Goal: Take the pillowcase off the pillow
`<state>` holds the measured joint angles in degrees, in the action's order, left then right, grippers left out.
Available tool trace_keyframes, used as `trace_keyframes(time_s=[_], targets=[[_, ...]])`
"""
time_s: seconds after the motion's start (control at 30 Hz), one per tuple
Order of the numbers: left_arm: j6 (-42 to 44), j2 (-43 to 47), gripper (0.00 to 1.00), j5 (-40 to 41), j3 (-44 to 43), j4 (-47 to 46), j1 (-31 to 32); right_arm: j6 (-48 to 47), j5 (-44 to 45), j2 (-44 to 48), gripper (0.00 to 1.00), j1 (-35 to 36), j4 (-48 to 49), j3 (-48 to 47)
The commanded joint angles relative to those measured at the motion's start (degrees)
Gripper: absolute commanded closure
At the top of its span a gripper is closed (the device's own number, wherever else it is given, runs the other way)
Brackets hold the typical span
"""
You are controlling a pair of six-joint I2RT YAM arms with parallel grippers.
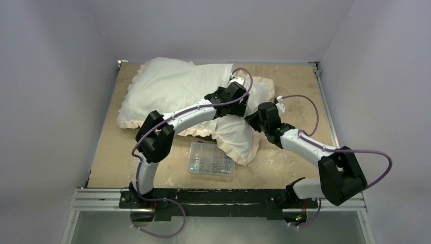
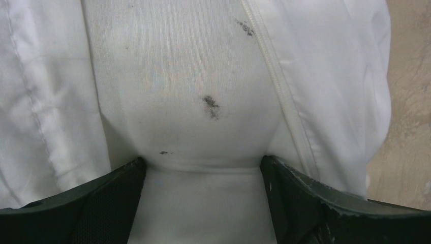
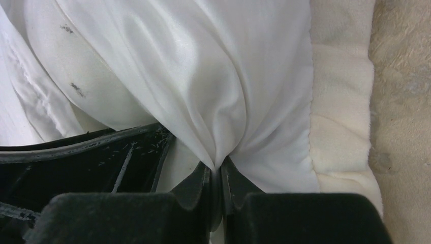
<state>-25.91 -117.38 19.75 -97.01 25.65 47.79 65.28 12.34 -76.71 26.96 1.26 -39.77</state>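
Observation:
The pillowcase [image 1: 167,86] lies at the back left of the table, cream-white with a ruffled frill [image 3: 338,101]; its grey face does not show. My left gripper [image 1: 239,104] reaches into its right end. In the left wrist view the smudged off-white pillow [image 2: 193,76] bulges between the fingers of the left gripper [image 2: 203,165], not yet squeezed, with pillowcase fabric [image 2: 330,76] folded back on both sides. My right gripper [image 1: 252,120] sits just beside the left one. The right gripper [image 3: 219,168] is shut on a gathered pinch of white pillowcase cloth [image 3: 203,76]; the pillow [image 3: 66,61] shows behind.
A clear plastic box of small parts [image 1: 211,159] sits near the front, just below the hanging pillowcase corner. The tan table [image 1: 295,81] is walled on three sides. A metal rail [image 1: 218,201] carrying the arm bases runs along the near edge.

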Motion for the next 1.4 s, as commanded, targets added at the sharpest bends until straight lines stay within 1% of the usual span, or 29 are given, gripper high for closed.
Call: trace_keyframes(time_s=[0.0, 0.07, 0.17, 0.2, 0.23, 0.3, 0.5, 0.73, 0.93, 1.03, 1.17, 1.2, 1.27, 1.3, 1.37], targets=[[-2.3, -2.8, 0.21, -2.1, 4.4, 0.6, 0.3, -1.6, -0.5, -1.1, 0.9, 0.1, -1.6, 1.2], [-2.4, -2.6, 0.39, -2.5, 5.6, -0.7, 0.2, -1.8, -0.4, -1.6, 0.9, 0.0, -1.6, 1.0], [-2.4, -0.9, 0.72, -2.1, 6.8, -2.4, -0.2, -1.8, -0.2, -1.6, 0.9, 0.0, -1.7, 0.7], [-2.4, -0.2, 0.85, -2.2, 7.3, -2.9, -0.7, -1.8, -0.1, -1.6, 0.9, 0.1, -1.8, 0.5], [-2.4, 0.7, 1.0, -2.6, 7.8, -3.3, -1.4, -1.7, 0.2, -1.5, 0.9, 0.1, -2.0, 0.4], [-2.7, 2.8, 1.0, -4.0, 8.5, -3.7, -3.6, -1.4, 0.6, -1.2, 0.89, 0.0, -2.4, 0.2], [-3.3, 13.2, 1.0, -8.8, 11.8, -4.8, -11.2, -0.4, 2.3, -0.6, 0.88, -0.1, -3.9, -0.8], [-2.7, 23.1, 1.0, -12.0, 13.6, -3.5, -20.4, 0.3, 5.7, 0.1, 0.87, -1.0, -6.3, -2.3], [-2.7, 30.0, 1.0, -17.1, 15.9, -2.6, -28.1, -0.8, 6.7, 0.7, 0.88, -5.3, -6.2, -2.6], [-2.2, 32.4, 1.0, -19.4, 17.3, -2.3, -30.6, -3.2, 5.6, 0.4, 0.88, -7.6, -4.4, -2.6], [0.8, 33.7, 1.0, -28.3, 20.1, -3.1, -30.9, -9.1, 1.8, -2.5, 0.87, -8.7, -0.2, -4.6], [1.2, 33.7, 1.0, -30.6, 21.3, -3.6, -30.8, -11.6, 1.7, -3.4, 0.86, -8.7, 1.2, -5.8], [1.2, 33.7, 1.0, -33.8, 23.9, -4.9, -30.8, -16.4, -0.1, -4.6, 0.79, -8.3, 3.1, -7.9], [1.0, 33.6, 1.0, -34.8, 25.1, -5.5, -30.6, -18.3, -0.8, -4.9, 0.74, -8.3, 3.4, -9.1], [0.9, 33.3, 1.0, -35.5, 26.7, -6.2, -29.9, -22.6, -2.0, -4.4, 0.59, -7.8, 3.4, -12.2]])
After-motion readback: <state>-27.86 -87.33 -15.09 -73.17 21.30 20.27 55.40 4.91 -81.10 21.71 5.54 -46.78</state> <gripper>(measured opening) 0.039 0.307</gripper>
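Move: The bare pillow showing in the pillowcase's opening lies right between my left hand's open fingers, about 2 cm below them. The flap edge is some 6 cm to the left and the zipped edge about 5 cm to the right, both level with this hand. My right hand already grips a fold of the pillowcase; from it the bare pillow lies some 5 cm ahead, 3 cm left and 2 cm lower, with the frilled edge about 6 cm to its right. My left hand sinks about 1 cm, shuts on the bare pillow's cloth, then hauls it left some 16 cm while lifting it about 10 cm and rolling its left side down some 25 degrees. My right hand first stays put, holding the pillowcase fold back against that pull, then rises and goes forward about 4 cm each, its fingers starting to part at the end. ##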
